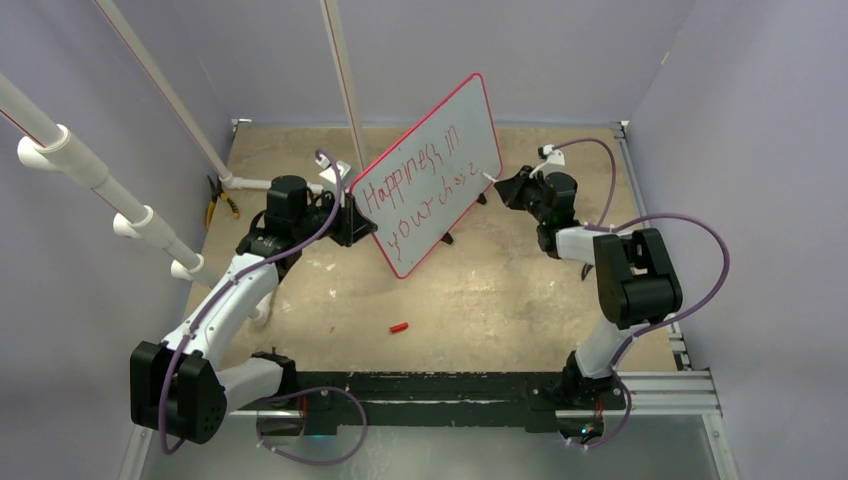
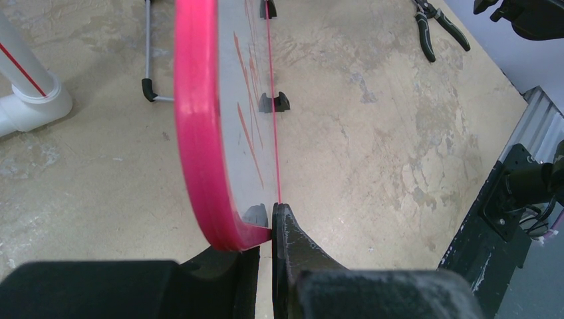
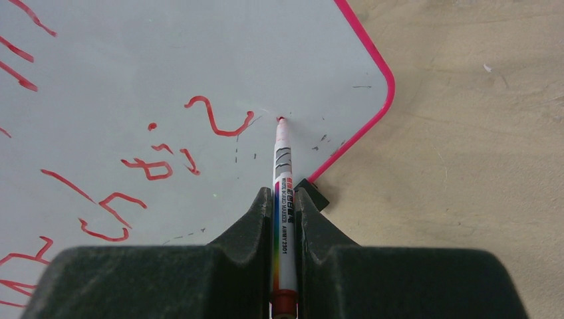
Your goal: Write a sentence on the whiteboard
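The whiteboard (image 1: 455,140) stands tilted on the table, red-rimmed and pale, carrying the sentence (image 1: 420,190) in red slanted lettering. My left gripper (image 1: 352,222) is shut on the board's left edge. In the left wrist view the red rim (image 2: 196,133) sits pinched between the jaws of the left gripper (image 2: 266,222). My right gripper (image 1: 512,186) is shut on a white marker (image 3: 282,153). The marker's red tip touches the whiteboard (image 3: 199,53) just right of the last red stroke (image 3: 216,123), near the board's rounded corner.
A small red cap (image 1: 399,327) lies on the tan table in front of the board. Pliers (image 1: 222,200) lie at the left by white pipes (image 1: 150,225). Black feet (image 2: 274,102) prop the board. Walls close in on both sides.
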`<state>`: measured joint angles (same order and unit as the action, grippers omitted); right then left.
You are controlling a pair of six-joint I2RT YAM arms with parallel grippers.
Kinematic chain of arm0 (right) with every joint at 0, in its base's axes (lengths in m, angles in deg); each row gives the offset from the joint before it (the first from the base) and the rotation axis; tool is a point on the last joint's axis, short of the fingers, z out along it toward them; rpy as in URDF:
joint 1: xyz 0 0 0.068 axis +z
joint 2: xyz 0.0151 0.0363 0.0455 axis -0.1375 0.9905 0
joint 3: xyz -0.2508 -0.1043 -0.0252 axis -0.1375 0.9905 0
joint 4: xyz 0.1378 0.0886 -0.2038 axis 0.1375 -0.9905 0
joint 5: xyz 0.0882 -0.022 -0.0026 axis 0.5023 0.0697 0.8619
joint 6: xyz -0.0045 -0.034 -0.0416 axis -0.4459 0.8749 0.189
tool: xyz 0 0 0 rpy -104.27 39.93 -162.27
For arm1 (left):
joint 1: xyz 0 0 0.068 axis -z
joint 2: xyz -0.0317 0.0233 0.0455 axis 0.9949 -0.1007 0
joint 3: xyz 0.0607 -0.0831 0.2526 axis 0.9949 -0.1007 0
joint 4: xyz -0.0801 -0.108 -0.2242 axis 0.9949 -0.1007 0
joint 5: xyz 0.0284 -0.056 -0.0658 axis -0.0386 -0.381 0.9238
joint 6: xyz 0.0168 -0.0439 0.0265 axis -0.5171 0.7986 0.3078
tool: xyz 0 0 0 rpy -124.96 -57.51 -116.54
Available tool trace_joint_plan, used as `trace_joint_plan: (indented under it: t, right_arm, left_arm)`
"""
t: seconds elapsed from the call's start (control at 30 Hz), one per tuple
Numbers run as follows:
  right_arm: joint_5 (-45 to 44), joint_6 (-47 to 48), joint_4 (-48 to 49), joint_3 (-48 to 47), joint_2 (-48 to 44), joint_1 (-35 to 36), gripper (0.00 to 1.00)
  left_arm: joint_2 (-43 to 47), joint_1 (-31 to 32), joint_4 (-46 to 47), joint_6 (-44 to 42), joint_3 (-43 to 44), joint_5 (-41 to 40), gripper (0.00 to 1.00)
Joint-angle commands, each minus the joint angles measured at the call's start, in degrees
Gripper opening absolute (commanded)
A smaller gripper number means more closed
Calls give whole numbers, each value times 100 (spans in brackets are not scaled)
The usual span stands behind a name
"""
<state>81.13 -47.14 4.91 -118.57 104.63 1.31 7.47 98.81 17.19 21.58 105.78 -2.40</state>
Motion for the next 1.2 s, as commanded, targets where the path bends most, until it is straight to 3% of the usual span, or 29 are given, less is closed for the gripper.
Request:
trace_joint_plan:
  t: [0.0, 0.6, 0.7, 0.77, 0.87, 0.93, 1.03, 1.17]
  right_arm:
    - [138, 22, 126, -308, 83, 10, 0]
    - [-39, -45, 74, -224, -64, 10, 0]
    - [-553, -172, -65, -36, -472, 10, 0]
    - [-866, -225, -187, 121, -821, 10, 0]
    - [-992, -221, -307, 270, -1306, 10, 0]
    - [-999, -145, -508, 255, -1575, 10, 0]
    - [-763, -9, -996, 177, -1976, 10, 0]
    - [132, 223, -1706, 30, -2469, 10, 0]
  left_arm:
    - [31, -53, 205, -269, 44, -79, 0]
    - [46, -53, 192, -256, 68, -156, 0]
    - [153, -53, 170, -272, 71, -390, 13]
    - [288, -53, 162, -293, 58, -561, 29]
    - [589, -53, 207, -321, -13, -827, 44]
    - [837, -53, 239, -341, -69, -1065, 61]
    - [1257, -53, 284, -379, -200, -1574, 67]
    - [1963, -37, 361, -463, -384, -2520, 66]
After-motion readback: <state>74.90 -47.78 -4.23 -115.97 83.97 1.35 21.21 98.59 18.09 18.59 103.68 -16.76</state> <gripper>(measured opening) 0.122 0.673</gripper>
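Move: The writing spot under the marker's tip, just right of the last letter c on the whiteboard, lies about 5 cm ahead and 3 cm left of the right hand, 1 cm below; the c is some 3 cm ahead and 6 cm left, level. The left hand still holds the whiteboard's left edge, right between its fingers (0 cm off). From that hand the red cap lies about 16 cm back, 6 cm right, 20 cm below, and the writing spot 13 cm ahead, 21 cm right, 6 cm below. The marker, still gripped, is nudged about half a centimetre forward against the whiteboard and held there, then the right hand lifts its tip off, rising some 10 cm while backing 3–4 cm and easing right, fingers tilting up about 10 degrees. At the same time as this lift, the left fingers open and release the whiteboard's edge, retreating about 5 cm up and 4 cm left. ##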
